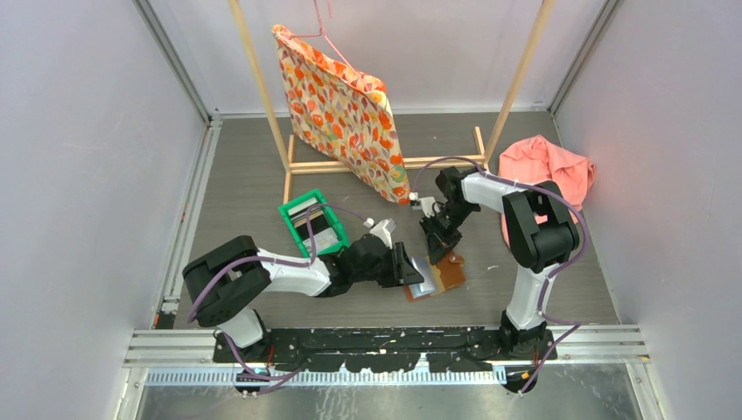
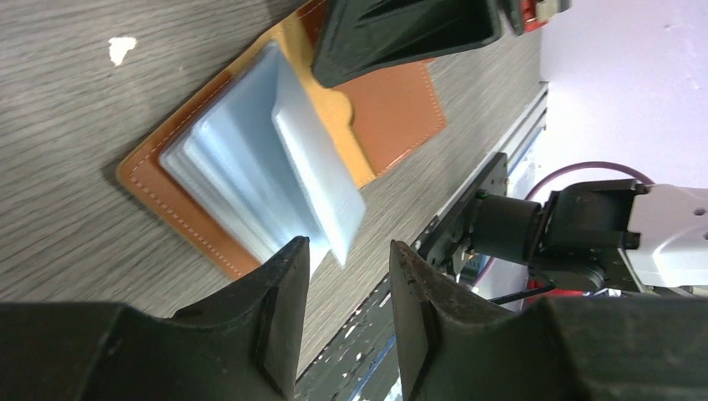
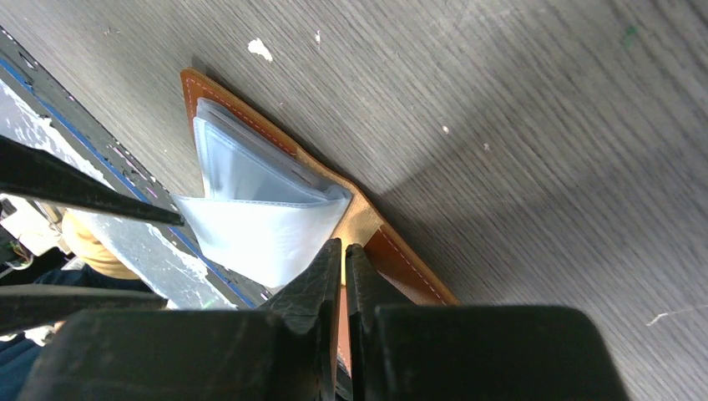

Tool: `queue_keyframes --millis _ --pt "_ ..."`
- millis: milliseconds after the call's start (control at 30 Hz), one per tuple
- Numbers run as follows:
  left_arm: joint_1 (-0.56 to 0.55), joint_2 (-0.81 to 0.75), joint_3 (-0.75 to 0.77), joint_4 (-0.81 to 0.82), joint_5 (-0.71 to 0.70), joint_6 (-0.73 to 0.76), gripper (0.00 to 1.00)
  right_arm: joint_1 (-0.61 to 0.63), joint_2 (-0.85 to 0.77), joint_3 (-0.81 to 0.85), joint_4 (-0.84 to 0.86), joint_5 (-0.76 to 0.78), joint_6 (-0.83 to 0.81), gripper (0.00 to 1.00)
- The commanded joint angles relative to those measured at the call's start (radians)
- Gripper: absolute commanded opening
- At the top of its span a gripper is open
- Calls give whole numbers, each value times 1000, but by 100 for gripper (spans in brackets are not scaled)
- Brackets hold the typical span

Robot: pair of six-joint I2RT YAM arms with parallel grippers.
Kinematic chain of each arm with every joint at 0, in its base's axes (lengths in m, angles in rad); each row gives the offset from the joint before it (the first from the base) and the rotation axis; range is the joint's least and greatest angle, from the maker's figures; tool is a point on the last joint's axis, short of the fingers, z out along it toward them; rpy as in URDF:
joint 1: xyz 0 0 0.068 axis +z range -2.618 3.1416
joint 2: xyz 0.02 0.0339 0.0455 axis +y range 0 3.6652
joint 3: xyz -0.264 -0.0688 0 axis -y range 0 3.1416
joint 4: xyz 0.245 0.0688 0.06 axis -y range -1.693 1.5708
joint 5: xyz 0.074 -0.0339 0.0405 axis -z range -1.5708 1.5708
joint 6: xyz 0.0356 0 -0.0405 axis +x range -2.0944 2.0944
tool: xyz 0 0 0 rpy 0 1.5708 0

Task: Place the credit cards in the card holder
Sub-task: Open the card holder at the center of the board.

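The card holder [image 1: 440, 276], a brown leather wallet, lies open on the table near the front edge. A stack of pale blue leaves [image 2: 242, 175] fills its left half, and one leaf [image 3: 255, 234] stands lifted off the stack. My left gripper [image 2: 346, 246] is open just short of that leaf's corner, with nothing between its fingers. My right gripper [image 3: 344, 246] is shut, its tips pressed down on the tan inner pocket [image 2: 334, 104] of the holder. Credit cards [image 1: 315, 226] lie in the green bin.
The green plastic bin [image 1: 293, 210] sits left of the holder, behind my left arm. A wooden rack [image 1: 385, 162] with a patterned bag [image 1: 341, 105] stands at the back. A pink cloth [image 1: 547, 166] lies at the right. The black base rail [image 1: 385, 337] runs close in front.
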Motion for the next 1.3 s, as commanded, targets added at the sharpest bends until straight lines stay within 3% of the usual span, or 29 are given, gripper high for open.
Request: queue_keyframes --millis 0,133,233,467,700,1100,1267 --pt "-3 8 34 121 15 -13 41 5 -7 28 -15 -17 -3 11" --pt "-3 28 58 88 17 -12 42 5 -10 27 -15 -16 -3 11" --pt "-4 -1 64 -32 -20 7 48 5 -10 28 -16 -16 -4 11" --pt "-3 -33 33 -113 -73 4 62 6 -8 29 -15 -13 -4 11" --pt "-3 50 52 -40 -32 -21 63 7 -8 27 -15 -13 -3 11" --pt "-3 73 76 -58 -28 -37 63 7 -7 29 -15 -15 -3 11" --pt "-1 109 72 52 -4 -75 61 8 -7 28 -16 -16 -3 11"
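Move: The card holder lies open, with its clear sleeves just right of the left hand's fingers, about 2 cm over, level fore and aft and some 4 cm lower. Its brown leaf is about 8 cm to that hand's right and 5 cm down; the green tray is 12 cm ahead and 23 cm left, 4 cm lower. From the right hand, whose closed tips are on the holder by the fold, the sleeves lie about 4 cm back, 3 cm left and 1 cm below. At the clear sleeves' lifted flap, the left hand finishes its short sweep, going about 1 cm right and up, then reverses, comes back left and sinks some 3 cm from that high point to the sleeves' left edge. Its fingers spread plainly wider on the way down. The right hand stays still, closed tips keeping their place on the holder by the fold. ##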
